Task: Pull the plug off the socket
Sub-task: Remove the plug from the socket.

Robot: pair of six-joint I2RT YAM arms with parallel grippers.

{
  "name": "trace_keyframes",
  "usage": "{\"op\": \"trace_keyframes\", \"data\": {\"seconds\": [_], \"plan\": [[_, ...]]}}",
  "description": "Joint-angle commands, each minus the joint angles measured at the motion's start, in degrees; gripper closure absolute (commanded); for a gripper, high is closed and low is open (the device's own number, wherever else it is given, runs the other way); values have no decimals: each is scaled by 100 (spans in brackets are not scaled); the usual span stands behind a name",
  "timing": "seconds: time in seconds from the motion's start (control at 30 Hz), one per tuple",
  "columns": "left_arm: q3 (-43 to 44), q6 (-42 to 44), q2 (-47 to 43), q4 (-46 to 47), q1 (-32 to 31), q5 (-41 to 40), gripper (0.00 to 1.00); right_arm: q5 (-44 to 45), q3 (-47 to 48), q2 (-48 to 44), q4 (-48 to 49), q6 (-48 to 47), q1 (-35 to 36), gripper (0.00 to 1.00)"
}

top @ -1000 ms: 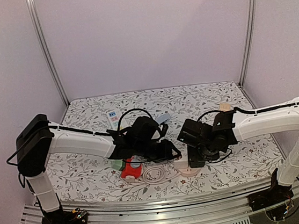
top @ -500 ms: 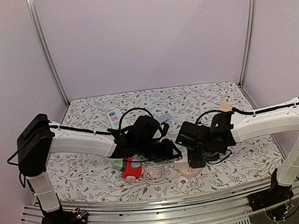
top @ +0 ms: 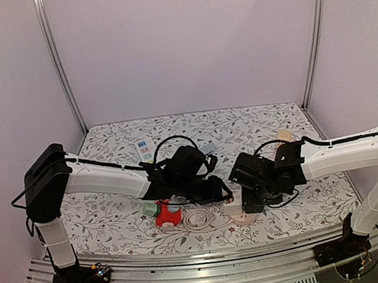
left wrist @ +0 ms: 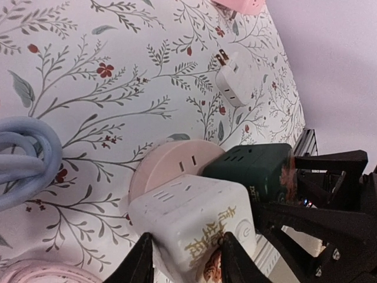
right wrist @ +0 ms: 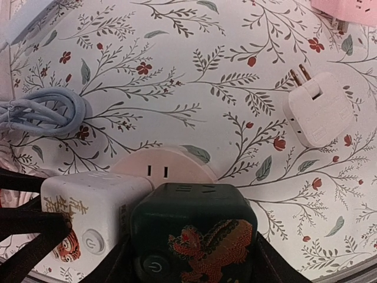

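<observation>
A round pink socket (left wrist: 171,162) lies flat on the floral table with two cube plugs standing in it side by side. My left gripper (left wrist: 186,242) is shut on the white cube plug (left wrist: 194,224), which bears gold writing and a power button. My right gripper (right wrist: 193,256) is shut on the dark green cube plug (right wrist: 194,236), which has a red dragon print. The white cube (right wrist: 88,206) touches the green cube's left side. In the top view both grippers meet over the socket (top: 241,212) near the table's front middle.
A white flat adapter (right wrist: 321,115) with bare prongs lies to the right of the socket. A coiled blue cable (right wrist: 41,115) lies to its left. A red object (top: 165,216) and a white cable coil (top: 196,219) sit near the front edge. A pink block (right wrist: 347,9) lies further back.
Both wrists have shifted slightly to the right and a little toward the front edge. Both grips on the cubes look unchanged.
</observation>
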Motion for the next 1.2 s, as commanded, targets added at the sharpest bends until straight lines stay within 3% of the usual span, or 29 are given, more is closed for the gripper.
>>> {"op": "trace_keyframes", "data": {"seconds": [0.0,0.27,0.43,0.53,0.83,1.03,1.17], "plan": [[-165,165,478,-1015,-183,-153,63,553,755,-14,-117,-279,333,100],[-135,193,449,-1067,-192,-186,63,638,759,173,-359,-190,417,100],[-154,247,192,-1053,-213,-377,60,309,316,-192,198,-3,215,100],[-133,349,-124,-1039,-218,-569,53,67,64,-372,580,42,148,100],[-381,845,-1146,-715,-248,-796,15,-181,-86,-420,1088,-250,117,100],[-786,1116,-1340,-697,-270,-645,7,-375,-107,-427,1392,-672,8,100],[-1097,1734,-1614,-707,-271,-687,5,-575,-80,-416,1530,-1287,-85,100]]}}
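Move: The right hand already grips the dark plug, its middle about 1 cm below the hand. The round pink socket's middle lies 3 cm left of the hand and 5 below, the white plug 5 cm left at plug height, and a white adapter on the table 8 cm right, 6 farther out. From the left hand, the white plug is roughly 2 cm back, 2 right and 2 below; the pink cable coil is 9 cm left, 2 back. Both left fingertips, at the white plug's left edge, hold still at first, then open wide and come free; that hand lifts about 5 cm while drawing left, then dips back a little, some 4 cm left overall. The right hand keeps its pinch on the dark plug, rocks it one way then the other through roughly 13 degrees, and drags it about 3 cm left, slightly upward. ##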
